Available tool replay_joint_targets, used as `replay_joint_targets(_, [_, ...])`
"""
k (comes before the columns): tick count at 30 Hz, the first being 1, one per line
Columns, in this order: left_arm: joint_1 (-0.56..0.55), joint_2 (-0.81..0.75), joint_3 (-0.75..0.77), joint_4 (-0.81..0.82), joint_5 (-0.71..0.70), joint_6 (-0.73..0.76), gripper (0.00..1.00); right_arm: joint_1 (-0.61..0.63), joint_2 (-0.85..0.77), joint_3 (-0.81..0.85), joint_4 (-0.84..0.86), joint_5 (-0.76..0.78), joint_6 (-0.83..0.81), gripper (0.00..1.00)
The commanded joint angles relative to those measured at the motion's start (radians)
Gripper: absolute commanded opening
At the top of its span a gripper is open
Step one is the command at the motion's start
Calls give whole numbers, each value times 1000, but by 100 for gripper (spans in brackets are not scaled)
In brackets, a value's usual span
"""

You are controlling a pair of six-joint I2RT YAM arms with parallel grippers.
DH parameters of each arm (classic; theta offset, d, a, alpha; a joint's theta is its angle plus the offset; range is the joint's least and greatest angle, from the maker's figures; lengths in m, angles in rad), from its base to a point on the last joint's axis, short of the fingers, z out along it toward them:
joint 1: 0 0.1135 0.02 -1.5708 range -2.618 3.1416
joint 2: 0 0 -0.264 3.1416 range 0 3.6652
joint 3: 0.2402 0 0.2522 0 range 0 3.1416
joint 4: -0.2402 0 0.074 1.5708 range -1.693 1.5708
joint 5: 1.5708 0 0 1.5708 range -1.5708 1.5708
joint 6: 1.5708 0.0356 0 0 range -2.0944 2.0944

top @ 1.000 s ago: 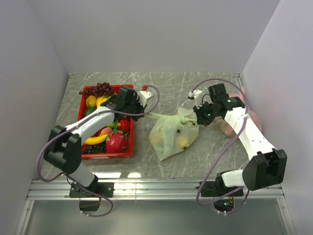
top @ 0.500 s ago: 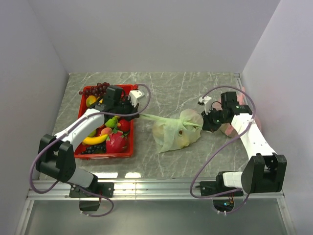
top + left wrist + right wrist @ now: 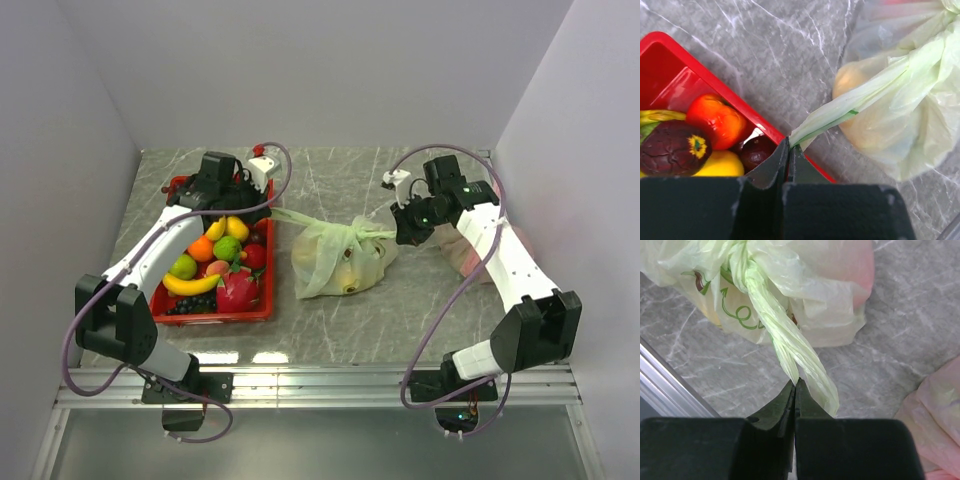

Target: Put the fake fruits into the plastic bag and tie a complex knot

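Observation:
The pale-green plastic bag (image 3: 335,262) lies mid-table with fruits inside. Its two handles are twisted into a knot (image 3: 355,233) on top, also seen in the right wrist view (image 3: 740,255). My left gripper (image 3: 262,207) is shut on the left handle end (image 3: 840,107), pulled taut over the corner of the red basket. My right gripper (image 3: 398,229) is shut on the right handle end (image 3: 790,345). More fake fruits (image 3: 215,255) lie in the red basket (image 3: 215,317): banana, orange, lime, dragon fruit, grapes.
A pink bag (image 3: 475,255) lies at the right under my right arm and shows in the right wrist view (image 3: 940,425). Purple grapes (image 3: 180,185) hang over the basket's far rim. White walls stand on three sides.
The left gripper moved back and left with its handle end. The right gripper moved left and back. The bag shifted left and the knot drew tighter.

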Motion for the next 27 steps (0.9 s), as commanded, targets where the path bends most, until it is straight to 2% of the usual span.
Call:
replay_joint_targets(1, [9,-48,-13,-20,-6,-8,0,-11,7,23,-45,50,12,0])
replay_joint_targets(3, [-6,-65,-41,-11,31,-9,0,-9,21,21,-53,26,9,0])
replay_joint_targets(4, [-12,-68,-45,-11,39,-15,4,-6,25,20,-59,11,12,0])
replay_joint_targets(5, [-18,-68,-47,-20,40,-20,11,-7,28,23,-70,-2,12,0])
replay_joint_targets(7, [-23,-77,-39,-35,57,-46,32,-4,44,52,-105,-31,-1,23])
replay_joint_targets(8, [-23,-82,-29,-40,62,-57,52,-4,41,60,-116,-54,6,33])
replay_joint_targets(9, [-23,-91,-24,-38,62,-69,61,-4,19,64,-119,-63,6,47])
replay_joint_targets(10, [-23,-102,-18,-38,57,-101,72,-4,4,71,-114,-75,11,52])
replay_joint_targets(11, [-21,-124,1,-40,57,-109,99,-3,-16,75,-101,-91,29,56])
replay_joint_targets(15, [20,-160,83,-61,59,-233,99,-7,-122,101,-50,-117,104,69])
replay_joint_targets(18, [75,-146,168,-110,28,-403,99,-33,-145,121,-38,-120,153,70])
replay_joint_targets(21, [109,-100,254,-227,-1,-387,99,-88,-152,147,-19,-105,218,70])
replay_joint_targets(22, [121,-114,252,-236,7,-378,99,-105,-175,129,17,-124,233,70])
replay_joint_targets(23, [138,-129,225,-230,11,-374,99,-115,-250,105,127,-123,242,73])
replay_joint_targets(24, [175,-146,206,-226,20,-376,99,-106,-295,36,193,-109,247,90])
replay_joint_targets(27, [203,-210,144,-241,4,-373,99,-90,-441,-82,424,-68,282,100])
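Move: The knot in the plastic bag's neck lies about 20 cm right of my left hand, 4 cm back and 7 lower; from my right hand it is some 10 cm left, 2 cm ahead and 6 lower. Each hand holds one twisted tail. The filled bag's middle is about 13 cm left of my right hand and 4 back. From my left hand, the red tray's middle is 15 cm left and 8 back; from my right, the pink bag is 20 cm right and 2 ahead. I first ease both hands a little back and down, about 2–3 cm, slackening the pull, while my fingers open and release the two tails. Then both hands rise quickly, roughly 12 cm, away from the knot: my left also swings left over the tray, turning some 20 degrees counter-clockwise, and my right tips its fingers up from pointing steeply down. ##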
